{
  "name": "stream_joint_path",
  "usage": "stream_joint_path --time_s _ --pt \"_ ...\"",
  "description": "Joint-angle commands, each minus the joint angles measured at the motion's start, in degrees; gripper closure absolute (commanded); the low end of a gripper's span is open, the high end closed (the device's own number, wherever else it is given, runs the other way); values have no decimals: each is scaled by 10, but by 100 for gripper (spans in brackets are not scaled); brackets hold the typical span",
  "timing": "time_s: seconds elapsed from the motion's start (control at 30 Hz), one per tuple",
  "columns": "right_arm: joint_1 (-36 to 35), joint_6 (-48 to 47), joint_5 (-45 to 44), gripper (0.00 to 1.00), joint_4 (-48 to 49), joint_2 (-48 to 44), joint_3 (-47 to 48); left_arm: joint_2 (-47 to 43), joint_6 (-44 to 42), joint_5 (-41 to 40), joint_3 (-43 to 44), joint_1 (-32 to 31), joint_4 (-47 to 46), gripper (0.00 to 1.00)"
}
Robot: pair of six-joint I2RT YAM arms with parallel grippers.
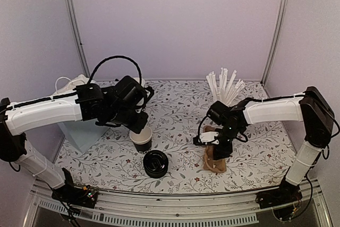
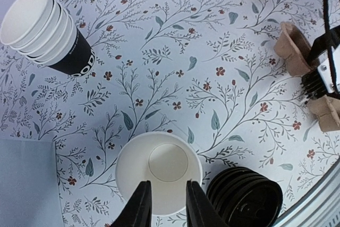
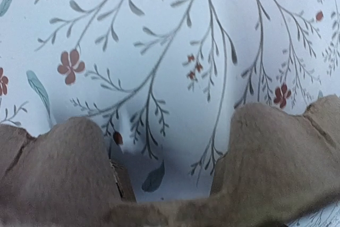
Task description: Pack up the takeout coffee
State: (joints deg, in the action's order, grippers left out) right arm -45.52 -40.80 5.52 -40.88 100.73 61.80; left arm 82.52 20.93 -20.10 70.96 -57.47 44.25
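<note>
The takeout coffee cup (image 1: 142,141) stands upright and lidless on the flowered table, black outside and white inside (image 2: 159,168). My left gripper (image 2: 168,183) hangs just above its near rim, fingers (image 2: 139,206) a little apart and open, with only the cup's inside showing between them. A stack of round black lids (image 2: 245,198) lies right beside the cup (image 1: 155,164). My right gripper (image 1: 217,141) is down on a brown cardboard cup carrier (image 1: 214,159). In the right wrist view the carrier (image 3: 276,152) fills the bottom and hides the fingers.
A nested stack of black cups (image 2: 50,30) stands upright at the back left. A white cup of straws (image 1: 223,90) stands at the back right. A pale blue bag (image 1: 79,131) sits at the left, under my left arm.
</note>
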Motion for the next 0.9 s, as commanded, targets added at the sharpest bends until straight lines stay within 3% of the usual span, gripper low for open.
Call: stream_joint_path --time_s 0.0,0.5,0.73,0.87 --pt "30 11 -26 37 -25 -57 -40 -14 -10 -8 -5 5 -25 74" --pt "172 -8 -70 38 -54 -196 -132 -15 -24 -6 -12 13 -41 74" --pt "257 -12 24 38 -80 -247 -98 -15 -24 -5 -13 14 -44 74" --pt "307 38 47 39 -46 -250 -91 -15 -24 -5 -13 14 -44 74"
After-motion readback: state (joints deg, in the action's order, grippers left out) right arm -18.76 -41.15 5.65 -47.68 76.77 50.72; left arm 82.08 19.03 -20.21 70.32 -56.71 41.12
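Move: Down at the middle of the cardboard carrier, the right hand's fingers have its centre about 2 cm to their left, level fore and aft, perhaps 1 cm below. From this hand the straw cup stands some 18 cm ahead and 3 cm right, its middle about 2 cm higher; the black lids lie about 26 cm left and 6 cm back, roughly at hand height. From the left hand the carrier lies about 28 cm right, 2 cm back and 17 cm lower. Sweeping to the right by about 15 cm, the right hand keeps pushing the carrier along the table away from the lids, its fingers half-spread and not closing. It rises all the while, quickest towards the end and some 5 to 6 cm in all, drifts a little forward late, turns about 25 degrees clockwise and comes clear of the carrier on its right side. ##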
